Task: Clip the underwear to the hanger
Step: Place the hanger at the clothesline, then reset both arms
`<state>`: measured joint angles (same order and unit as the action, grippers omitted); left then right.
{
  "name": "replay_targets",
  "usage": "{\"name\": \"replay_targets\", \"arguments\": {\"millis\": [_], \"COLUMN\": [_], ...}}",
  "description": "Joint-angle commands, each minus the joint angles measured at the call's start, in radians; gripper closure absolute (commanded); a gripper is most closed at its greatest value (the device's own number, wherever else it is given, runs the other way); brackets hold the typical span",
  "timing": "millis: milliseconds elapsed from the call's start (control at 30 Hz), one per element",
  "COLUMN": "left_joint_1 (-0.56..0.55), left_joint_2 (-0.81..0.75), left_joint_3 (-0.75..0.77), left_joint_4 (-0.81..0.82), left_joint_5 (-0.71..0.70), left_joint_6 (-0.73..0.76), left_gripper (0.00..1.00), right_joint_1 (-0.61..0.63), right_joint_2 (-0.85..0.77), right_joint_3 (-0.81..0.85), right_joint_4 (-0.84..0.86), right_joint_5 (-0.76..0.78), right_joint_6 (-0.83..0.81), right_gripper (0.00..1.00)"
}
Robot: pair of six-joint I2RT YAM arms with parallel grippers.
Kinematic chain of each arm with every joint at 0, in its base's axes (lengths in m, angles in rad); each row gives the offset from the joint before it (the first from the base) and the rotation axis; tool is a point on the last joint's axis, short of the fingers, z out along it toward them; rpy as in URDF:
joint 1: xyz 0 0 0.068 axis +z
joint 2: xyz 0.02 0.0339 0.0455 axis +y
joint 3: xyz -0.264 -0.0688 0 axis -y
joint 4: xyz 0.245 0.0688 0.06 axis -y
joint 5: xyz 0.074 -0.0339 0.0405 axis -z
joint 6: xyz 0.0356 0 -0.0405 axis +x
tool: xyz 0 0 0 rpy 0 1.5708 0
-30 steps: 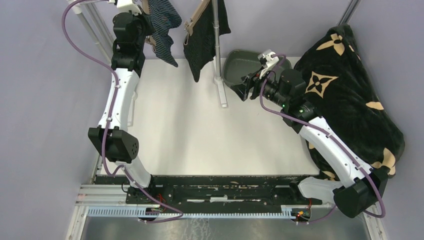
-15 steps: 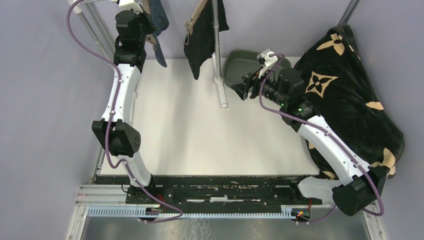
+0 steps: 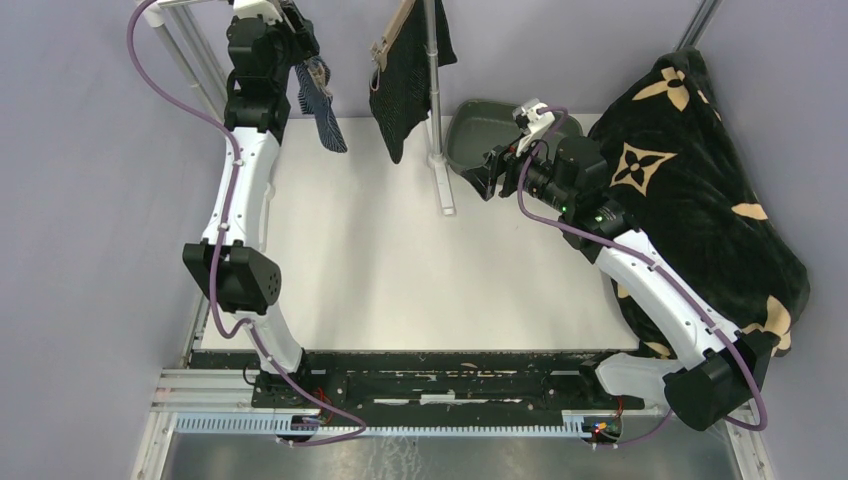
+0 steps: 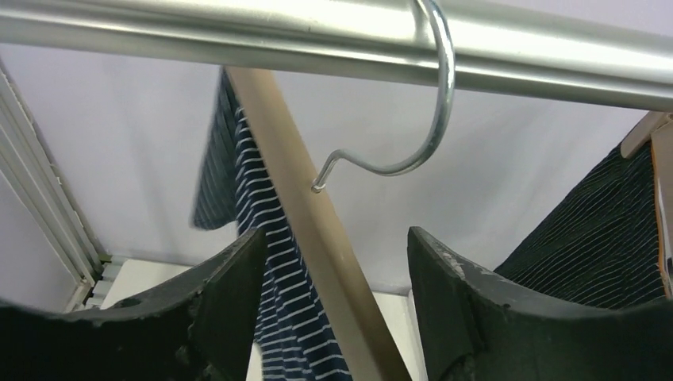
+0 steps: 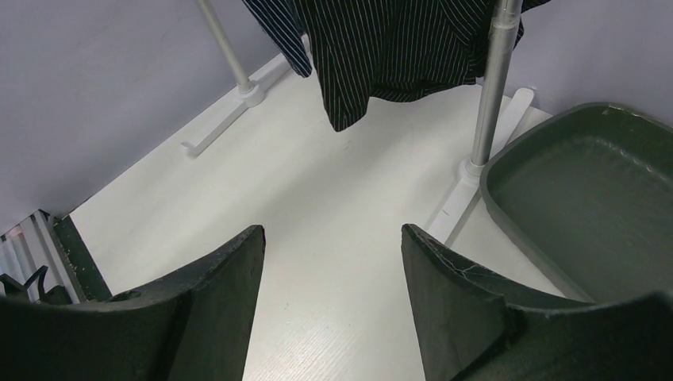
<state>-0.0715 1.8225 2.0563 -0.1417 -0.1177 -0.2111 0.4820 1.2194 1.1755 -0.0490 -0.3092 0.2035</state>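
Observation:
The navy striped underwear point(image 4: 278, 262) hangs from a pale wooden hanger point(image 4: 317, 230) whose metal hook point(image 4: 432, 119) sits over the rail point(image 4: 238, 36). My left gripper point(image 4: 335, 234) is open just below the rail. The hanger's bar slants between the jaws, apart from both. From above, this navy garment point(image 3: 322, 115) dangles beside my left gripper point(image 3: 295, 25). The black pinstriped underwear point(image 3: 405, 75) hangs from a second hanger point(image 3: 392, 35) by the pole. My right gripper point(image 5: 332, 234) is open and empty over the table, facing the pinstriped garment point(image 5: 397, 48).
A dark green tub point(image 3: 475, 130) sits at the back right, just behind my right gripper point(image 3: 480, 175). The rack's upright pole point(image 3: 432, 80) and its white foot point(image 3: 442, 185) stand mid-table. A black blanket with tan flowers point(image 3: 690, 170) covers the right side.
My left gripper has opened and let go of the hanger. The navy garment has swung and now hangs narrower, closer to the left arm. The right arm has hardly moved.

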Motion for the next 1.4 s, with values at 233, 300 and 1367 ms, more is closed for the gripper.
{"name": "replay_targets", "arguments": {"millis": [233, 300, 1367], "left_joint_1": [0.006, 0.006, -0.416], "left_joint_2": [-0.212, -0.264, -0.542], "left_joint_3": [-0.027, -0.075, -0.748], "left_joint_4": [0.031, 0.033, 0.425], "left_joint_5": [-0.009, -0.011, 0.125], "left_joint_6": [-0.043, -0.060, -0.052], "left_gripper": [0.09, 0.01, 0.01], "right_joint_1": [-0.008, -0.008, -0.018], "right_joint_2": [-0.026, -0.023, 0.038], "right_joint_3": [0.040, 0.041, -0.092], "right_joint_4": [0.015, 0.014, 0.074], "right_joint_5": [0.024, 0.028, 0.639], "right_joint_6": [-0.007, -0.007, 0.068], "right_gripper": [0.25, 0.23, 0.00]}}
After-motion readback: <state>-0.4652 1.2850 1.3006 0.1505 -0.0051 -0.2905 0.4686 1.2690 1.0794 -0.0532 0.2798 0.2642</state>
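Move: The hanger already hooked on the clothesline lies between the left hand's open fingers, its middle about 6 cm ahead, 1 cm left and 2 cm up. The clothesline's rail passes some 6 cm ahead, straight in line and 9 cm above. The striped underwear hangs about 4 cm ahead, straight in line, 12 cm below; the black underwear is 22 cm right, level ahead, 12 cm below. From the right hand the hanger is about 33 cm ahead, 38 cm left, 13 cm up. Left hand opens wider, rising backs some 17 cm off the hanger, then both hands swing right, turning clockwise. ##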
